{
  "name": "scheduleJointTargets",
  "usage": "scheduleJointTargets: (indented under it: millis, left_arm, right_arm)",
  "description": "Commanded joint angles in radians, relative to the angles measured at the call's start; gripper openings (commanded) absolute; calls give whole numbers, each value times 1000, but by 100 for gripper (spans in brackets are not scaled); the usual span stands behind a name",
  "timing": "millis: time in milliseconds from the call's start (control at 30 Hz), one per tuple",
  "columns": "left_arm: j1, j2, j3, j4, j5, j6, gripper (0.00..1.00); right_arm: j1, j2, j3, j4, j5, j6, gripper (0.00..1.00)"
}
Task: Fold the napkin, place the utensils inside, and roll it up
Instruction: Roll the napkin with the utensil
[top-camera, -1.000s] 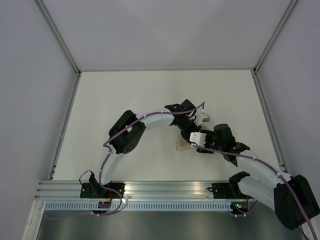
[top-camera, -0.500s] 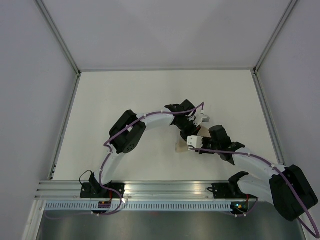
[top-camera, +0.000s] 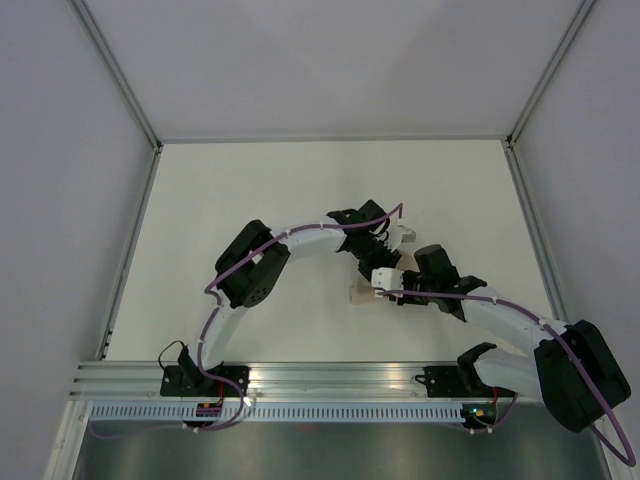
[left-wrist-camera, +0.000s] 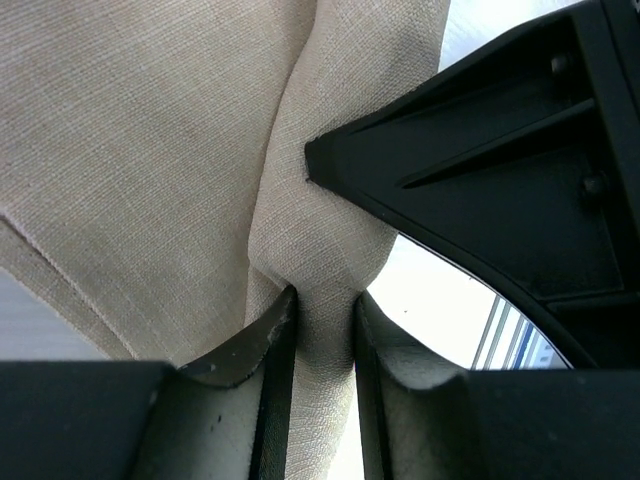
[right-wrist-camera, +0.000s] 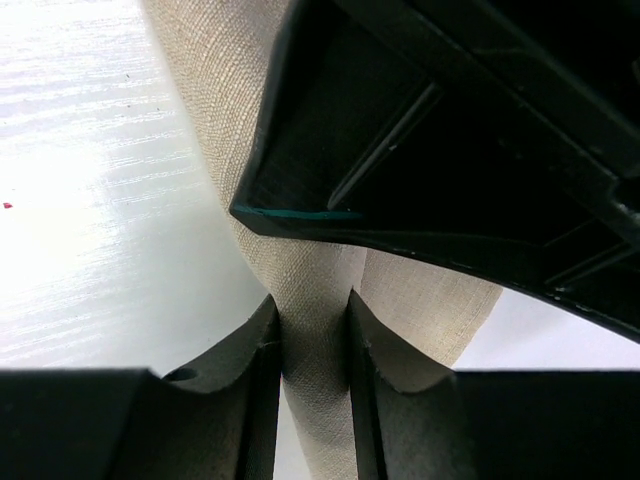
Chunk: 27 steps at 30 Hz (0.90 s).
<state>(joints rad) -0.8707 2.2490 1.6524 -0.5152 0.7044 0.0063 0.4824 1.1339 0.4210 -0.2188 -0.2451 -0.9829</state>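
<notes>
The napkin (top-camera: 360, 293) is a bunched, narrow beige bundle at mid-table, mostly hidden under the two wrists. My left gripper (top-camera: 388, 262) reaches in from the left. In its wrist view its jaws (left-wrist-camera: 322, 330) press a thick fold of the woven cloth (left-wrist-camera: 150, 150) from both sides. My right gripper (top-camera: 388, 287) comes in from the right, just in front of the left one. Its jaws (right-wrist-camera: 313, 340) are shut on another fold of the napkin (right-wrist-camera: 215, 80). Each wrist view shows the other gripper's black body close above the cloth. The utensils are out of view.
The white table (top-camera: 250, 190) is ringed by a metal frame with grey walls. An aluminium rail (top-camera: 320, 378) with both arm bases runs along the near edge. The two arms nearly touch over the napkin.
My right gripper has stayed almost in place, close against the left gripper. The visible end of the napkin has shifted a little to the left.
</notes>
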Motion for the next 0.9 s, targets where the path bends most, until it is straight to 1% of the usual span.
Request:
scheduleJointTargets:
  millis: [0, 100, 167, 233, 333, 400, 567, 600, 633, 700, 800, 833, 867]
  left_arm:
    - [12, -23, -62, -62, -132, -68, 33]
    - [28, -63, -101, -22, -146, -84, 34]
    - [35, -103, -135, 18, -163, -95, 36]
    - [45, -126, -155, 41, -169, -101, 40]
    - [56, -154, -174, 67, -175, -101, 42]
    - [59, -164, -181, 89, -169, -103, 53]
    - [68, -199, -207, 136, -192, -114, 55]
    - [78, -210, -218, 150, -203, -117, 64]
    - [82, -235, -229, 179, -226, -126, 66]
    - [108, -265, -275, 219, -246, -138, 66]
    - [151, -362, -376, 335, -301, -176, 66]
    - [163, -397, -408, 375, -340, -196, 66]
    - [174, -461, -477, 450, -362, -206, 66]
  right_arm:
    - [2, 24, 25, -57, -22, 27, 13]
    - [2, 32, 33, -66, -26, 26, 13]
    - [1, 41, 36, -71, -29, 26, 13]
    - [1, 55, 44, -77, -34, 24, 13]
    - [-4, 72, 53, -88, -40, 23, 11]
    - [-5, 81, 56, -94, -43, 21, 11]
    - [-11, 99, 67, -103, -46, 15, 10]
    - [-13, 102, 73, -109, -48, 15, 10]
    - [-14, 107, 76, -114, -52, 12, 10]
    - [-16, 121, 88, -129, -57, 9, 10]
    - [-28, 148, 117, -161, -83, -3, 9]
    - [-39, 159, 127, -172, -89, -7, 9]
    - [-45, 184, 139, -185, -112, -14, 8]
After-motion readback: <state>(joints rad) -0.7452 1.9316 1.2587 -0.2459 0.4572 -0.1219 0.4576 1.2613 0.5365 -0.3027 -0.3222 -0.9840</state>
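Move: Both hands are already at the napkin roll, its middle about 3 cm to the right of the left hand and 1 cm ahead, and about 4 cm left and 3 cm ahead of the right. The roll's left end lies some 6 cm left of the left hand and 2 cm back. The napkin's loose flat part is about 5 cm ahead of the right hand and 2 cm to its right. The left fingers let go of the rolled edge and open wide. The left hand draws away leftward and forward, about 9 cm in all, quickening and rising a little near the end while swinging some 20 degrees counter-clockwise. The right fingers keep their pinch on the roll, shifting a centimetre left and then tipping slightly. ##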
